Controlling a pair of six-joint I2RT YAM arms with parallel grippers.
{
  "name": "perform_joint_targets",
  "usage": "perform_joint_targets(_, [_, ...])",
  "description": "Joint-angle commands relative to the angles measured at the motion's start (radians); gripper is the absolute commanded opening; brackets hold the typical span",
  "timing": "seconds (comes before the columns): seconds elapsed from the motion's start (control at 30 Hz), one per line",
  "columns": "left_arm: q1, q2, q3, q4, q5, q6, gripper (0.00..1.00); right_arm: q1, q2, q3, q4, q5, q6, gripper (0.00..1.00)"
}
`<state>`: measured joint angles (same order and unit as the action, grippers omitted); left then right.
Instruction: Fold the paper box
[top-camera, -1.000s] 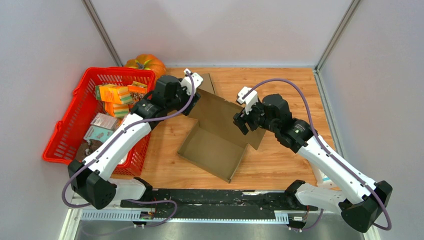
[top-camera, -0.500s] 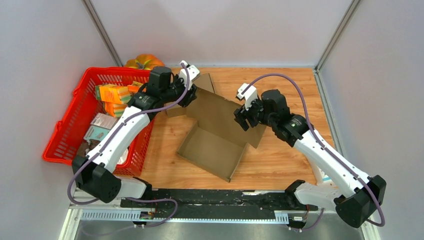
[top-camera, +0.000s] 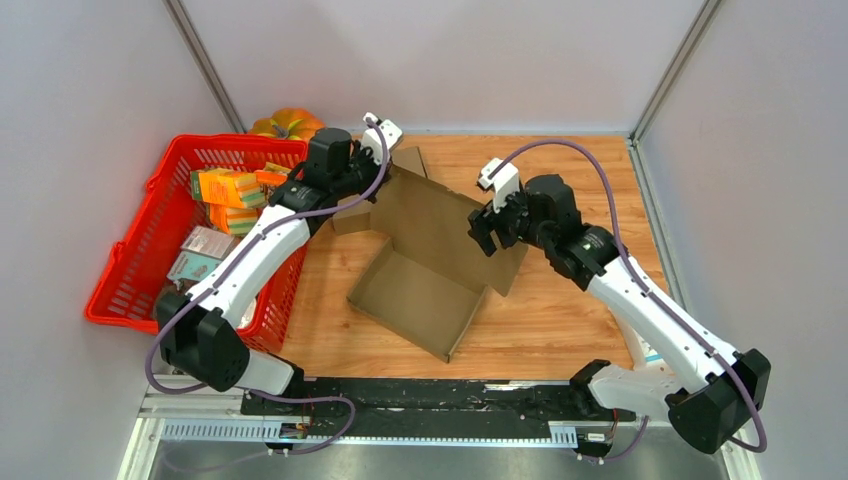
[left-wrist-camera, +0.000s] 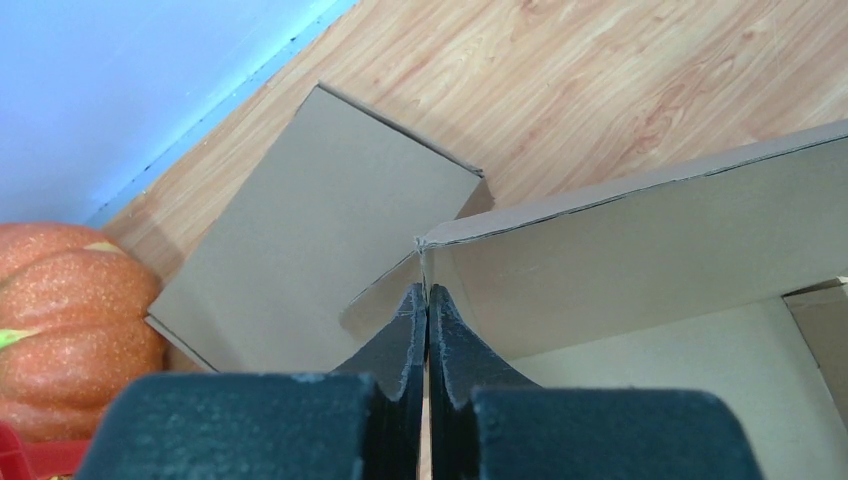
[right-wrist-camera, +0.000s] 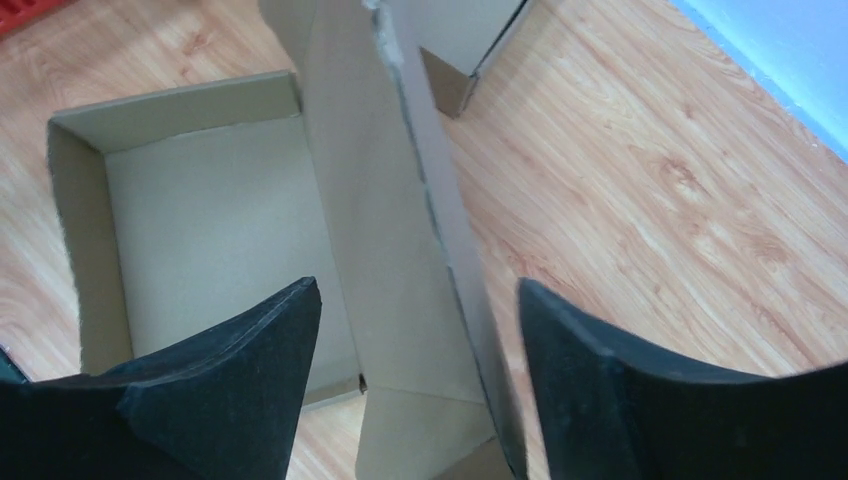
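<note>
The paper box (top-camera: 415, 300) is brown card, an open tray on the wooden table with its lid panel (top-camera: 440, 215) tilted up behind it. My left gripper (top-camera: 372, 192) is shut on the lid's left corner; in the left wrist view the black jaws (left-wrist-camera: 428, 292) meet on the thin card edge, with a separate cardboard box lying beyond. My right gripper (top-camera: 486, 232) is open at the lid's right edge. In the right wrist view its fingers (right-wrist-camera: 290, 330) stand wide on either side of the upright flap (right-wrist-camera: 385, 200), and I cannot tell whether they touch it.
A red basket (top-camera: 140, 255) with several packets stands at the left, close to the left arm. An orange pumpkin (top-camera: 290, 122) sits behind it by the back wall. Bare wooden table (top-camera: 570, 310) lies right of the box.
My left gripper has shut on the lid's corner. The lid stands a little higher and the box has slid slightly left. The right gripper stays open at the lid's right edge.
</note>
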<state>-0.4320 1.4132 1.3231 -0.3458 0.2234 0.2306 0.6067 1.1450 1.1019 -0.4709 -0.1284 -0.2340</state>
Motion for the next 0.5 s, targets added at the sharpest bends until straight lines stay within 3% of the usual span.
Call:
perform_joint_targets(0.0, [-0.004, 0.007, 0.015, 0.053, -0.053, -0.092, 0.0, -0.048, 0.004, 0.062, 0.052, 0.105, 0.106, 0.83])
perform_joint_targets(0.03, [-0.002, 0.006, 0.013, 0.053, -0.086, -0.124, 0.0, -0.056, 0.009, 0.09, 0.049, 0.272, 0.181, 0.88])
perform_joint_targets(0.07, [-0.008, 0.004, 0.007, 0.051, -0.173, -0.202, 0.0, -0.065, 0.015, 0.114, 0.0, 0.359, 0.227, 1.0])
perform_joint_targets(0.13, [-0.025, 0.003, 0.01, -0.002, -0.304, -0.282, 0.0, -0.125, 0.056, 0.273, -0.148, 0.51, 0.414, 1.0])
perform_joint_targets(0.17, [-0.033, 0.003, 0.021, -0.03, -0.447, -0.38, 0.0, -0.162, 0.071, 0.336, -0.357, 0.486, 0.602, 1.0])
perform_joint_targets(0.2, [-0.039, 0.006, 0.03, -0.065, -0.496, -0.44, 0.0, -0.233, 0.082, 0.375, -0.441, 0.451, 0.663, 1.0])
perform_joint_targets(0.23, [-0.039, 0.012, 0.036, -0.128, -0.516, -0.488, 0.0, -0.26, 0.079, 0.397, -0.498, 0.406, 0.7, 1.0])
perform_joint_targets(0.3, [-0.048, 0.012, 0.034, -0.147, -0.544, -0.551, 0.0, -0.294, 0.047, 0.401, -0.56, 0.476, 0.766, 1.0])
perform_joint_targets(0.37, [-0.051, 0.0, 0.015, -0.145, -0.576, -0.588, 0.0, -0.306, -0.02, 0.356, -0.566, 0.645, 0.785, 1.0])
perform_joint_targets(0.47, [-0.059, -0.026, 0.005, -0.148, -0.593, -0.608, 0.0, -0.398, -0.102, 0.267, -0.589, 0.825, 0.978, 1.0])
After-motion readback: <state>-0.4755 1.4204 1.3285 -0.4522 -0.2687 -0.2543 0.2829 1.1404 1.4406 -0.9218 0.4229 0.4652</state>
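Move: At the left fingertips, already shut, is the left top corner of the box lid, whose middle lies some 13 cm to the right, 6 back and 6 lower; the box tray is about 20 back, 6 right and 15 below, and the flat closed box about 3 ahead, 2 left and 16 below. From the open right hand the lid's middle is roughly 7 cm left, 4 ahead and 6 lower, the tray 13 left, 11 back. Swinging the pinched lid corner round, the left hand keeps its grip and moves about 5 cm left towards the basket, sinking a little and turning some 35 degrees counter-clockwise. The right hand opens fully and sweeps about 18 cm right, away from the lid and over bare table, first reaching forward and then drawing partly back, rising 6 or 7 cm and turning clockwise. ##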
